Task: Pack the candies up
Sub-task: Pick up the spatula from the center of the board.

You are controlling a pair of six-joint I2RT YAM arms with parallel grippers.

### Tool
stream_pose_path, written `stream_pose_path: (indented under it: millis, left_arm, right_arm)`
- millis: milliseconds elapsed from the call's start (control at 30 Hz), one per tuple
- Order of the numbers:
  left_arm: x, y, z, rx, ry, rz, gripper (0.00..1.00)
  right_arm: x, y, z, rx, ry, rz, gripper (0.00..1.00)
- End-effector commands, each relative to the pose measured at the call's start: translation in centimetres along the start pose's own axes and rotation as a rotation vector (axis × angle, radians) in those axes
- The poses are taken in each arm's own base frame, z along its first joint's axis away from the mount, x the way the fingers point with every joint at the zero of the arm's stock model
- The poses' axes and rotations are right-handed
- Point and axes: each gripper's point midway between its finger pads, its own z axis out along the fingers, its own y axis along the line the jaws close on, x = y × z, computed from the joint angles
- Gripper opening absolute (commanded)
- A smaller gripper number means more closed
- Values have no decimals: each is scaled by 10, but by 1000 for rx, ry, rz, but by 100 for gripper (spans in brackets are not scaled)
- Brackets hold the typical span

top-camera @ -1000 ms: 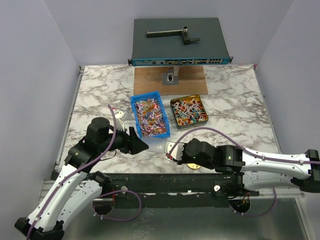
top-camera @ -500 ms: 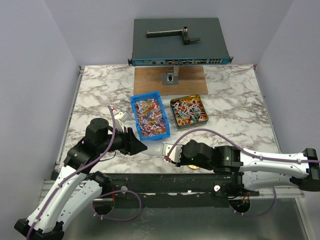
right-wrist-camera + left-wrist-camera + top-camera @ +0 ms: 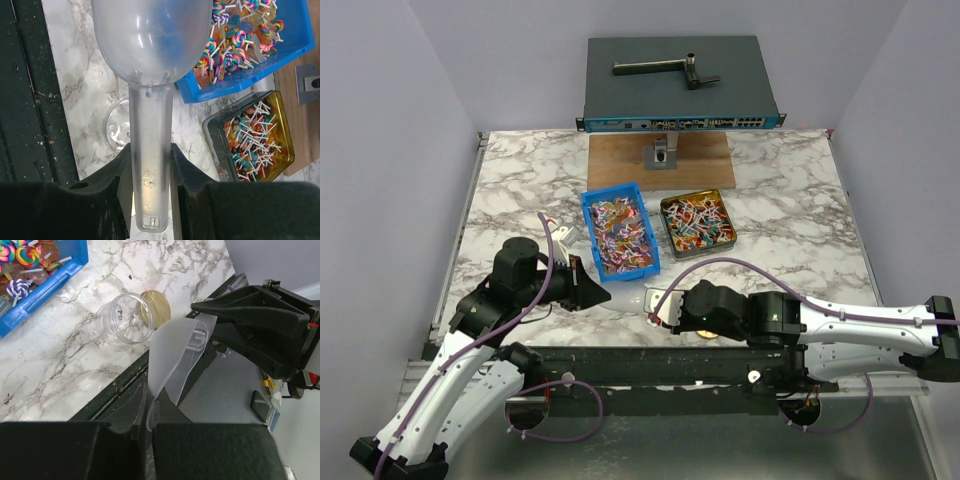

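Note:
The candies fill a blue bin, and more candies lie in a gold tin beside it. A clear plastic scoop, with nothing in it, hangs over the marble near the bin's front corner. My right gripper is shut on the scoop's handle. My left gripper is shut on the thin rim of the scoop's bowl. A clear jar stands upright, with no candy in it, next to its gold lid, just below the scoop.
A wooden board and a dark rack unit stand at the back. The table's black front rail runs right under both grippers. Grey walls close in on both sides.
My left gripper's jaws have closed from open onto the scoop's rim, and the left arm has shifted slightly. The right arm holds the scoop in the same place.

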Motion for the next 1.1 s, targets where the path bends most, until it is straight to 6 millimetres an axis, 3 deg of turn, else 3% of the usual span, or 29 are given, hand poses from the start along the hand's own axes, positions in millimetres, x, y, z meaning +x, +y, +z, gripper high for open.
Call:
stream_pose_path:
  millis: [0,167,533,833,1067]
  left_arm:
    - [1,-9,-1,49,1,15,0]
    - [-1,-14,-3,71,-10,10,0]
    - [-4,-32,-3,163,-19,-63,0]
    - [-3,-38,-5,190,-9,-75,0]
    - [-1,-39,-4,204,9,-83,0]
  right_arm:
    - [-23,-8,-10,13,-88,29,3]
    - [-28,-10,-17,18,-117,54,11]
    - [-45,-3,-26,-42,-218,76,55]
    - [-53,-6,-30,-27,-283,66,56]
    - [-56,-5,-31,-28,-325,71,50]
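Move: The spatula hangs between my hands. My left fingers already pinch its blade tip, its middle about 7 cm to their right and 2 cm lower. My right fingers grip its handle, with that middle some 5 cm to their left and slightly above. From my right hand, the jar stands about 2 cm left, 1 cm ahead and 13 cm below, the lid about 6 cm right and 3 cm back, the blue tray roughly 18 cm ahead and 15 cm left. I keep my left fingers shut on the blade's tip and raise that hand about 2 cm, easing it back and to the right as its fingertips tip up. My right hand rises with it, then opens off the handle and carries on upward, about 5 cm in all and slightly back, its fingertips tilting up some 15 degrees. ##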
